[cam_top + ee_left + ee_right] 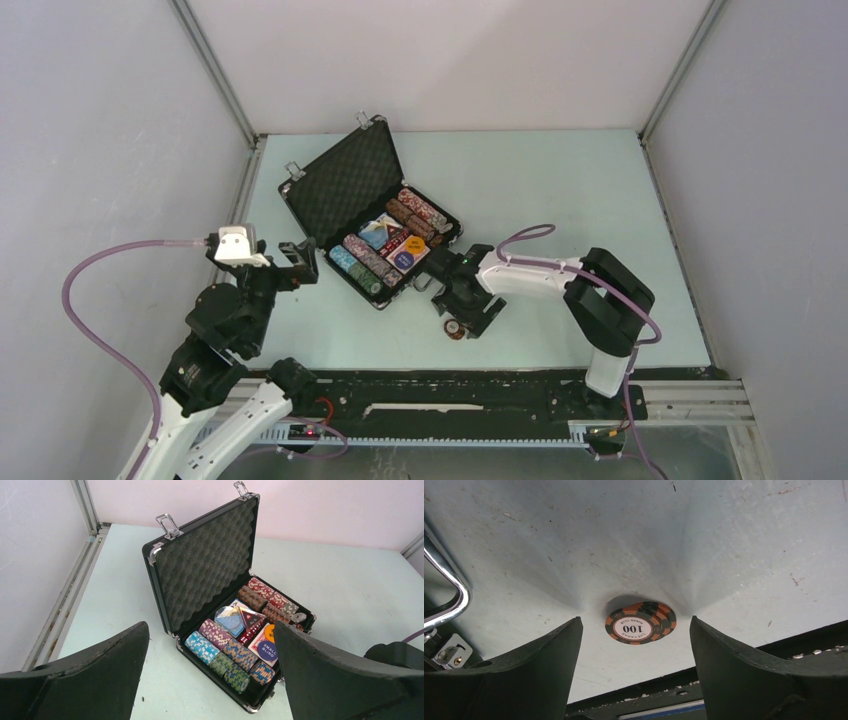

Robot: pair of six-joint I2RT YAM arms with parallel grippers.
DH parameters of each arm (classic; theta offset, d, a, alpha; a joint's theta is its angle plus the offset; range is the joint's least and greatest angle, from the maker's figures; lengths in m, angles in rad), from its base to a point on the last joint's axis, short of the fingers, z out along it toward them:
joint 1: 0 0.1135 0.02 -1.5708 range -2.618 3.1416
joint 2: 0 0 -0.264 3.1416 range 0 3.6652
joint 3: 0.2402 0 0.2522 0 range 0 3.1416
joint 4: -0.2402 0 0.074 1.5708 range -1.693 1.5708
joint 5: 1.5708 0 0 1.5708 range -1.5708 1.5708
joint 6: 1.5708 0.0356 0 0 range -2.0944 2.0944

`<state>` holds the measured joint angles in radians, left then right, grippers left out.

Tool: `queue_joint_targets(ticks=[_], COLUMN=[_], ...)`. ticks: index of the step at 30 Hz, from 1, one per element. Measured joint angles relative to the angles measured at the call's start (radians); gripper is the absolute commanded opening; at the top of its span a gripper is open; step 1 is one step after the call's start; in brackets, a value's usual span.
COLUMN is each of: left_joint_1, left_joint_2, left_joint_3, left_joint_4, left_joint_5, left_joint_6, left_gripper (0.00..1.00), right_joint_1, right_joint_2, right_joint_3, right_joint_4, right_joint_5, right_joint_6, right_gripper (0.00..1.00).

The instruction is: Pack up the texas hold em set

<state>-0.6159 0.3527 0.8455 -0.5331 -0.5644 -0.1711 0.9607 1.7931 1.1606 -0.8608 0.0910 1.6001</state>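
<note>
The texas hold em set's black case lies open on the table, with its foam-lined lid upright. Rows of multicoloured chips, card decks and round buttons fill the tray. A small, slightly fanned stack of orange-and-black chips marked 100 lies on the table just in front of the case. My right gripper hangs over that stack, open, with a finger on each side and touching nothing. My left gripper stands wide open to the left of the case, holding nothing.
The case's silver handle shows at the left edge of the right wrist view. The black base rail runs along the near table edge, just in front of the loose chips. White enclosure walls and metal posts surround the table.
</note>
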Motion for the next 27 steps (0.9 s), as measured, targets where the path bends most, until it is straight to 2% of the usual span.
queue_joint_targets(ticks=[4, 12, 16, 27], left_joint_1=[0.000, 0.000, 0.000, -0.001], left_joint_2=[0.000, -0.003, -0.007, -0.008], left_joint_3=[0.000, 0.000, 0.000, 0.000], left_joint_4=[0.000, 0.000, 0.000, 0.000], left_joint_5=[0.000, 0.010, 0.014, 0.018], left_joint_6=[0.000, 0.000, 0.000, 0.000], left_gripper=[1.00, 1.00, 1.00, 1.00], right_joint_1=[0.009, 0.017, 0.026, 0.030], right_joint_2=[0.016, 0.031, 0.031, 0.028], right_joint_3=[0.000, 0.000, 0.000, -0.010], right_joint_4=[0.012, 0.011, 0.008, -0.005], right_joint_5=[-0.005, -0.023, -0.020, -0.013], right_joint_6=[0.027, 0.064, 0.075, 0.083], right_gripper=[0.84, 0.71, 0.68, 0.54])
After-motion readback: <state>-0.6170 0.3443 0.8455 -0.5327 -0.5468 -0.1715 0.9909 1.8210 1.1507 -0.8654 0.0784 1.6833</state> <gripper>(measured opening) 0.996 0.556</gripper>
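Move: The small stack of poker chips sits right under my open right fingers, about 1 cm nearer my base than the hand point, level sideways and roughly 1 cm lower. The case's handle is some 10 cm ahead and 6 cm left; the two blind buttons in the case lie about 17 cm ahead and 10 cm left. From my left hand, the stack is roughly 26 cm right, 4 cm back and 31 cm down. I close my right fingers around the poker chips from either side, from nearly wide open to a bit over half, until both tips meet the stack's rim. While closing I sink about 1 cm early on and ease back a little over 1 cm towards my base, still pointing down, the wrist hardly turning. ##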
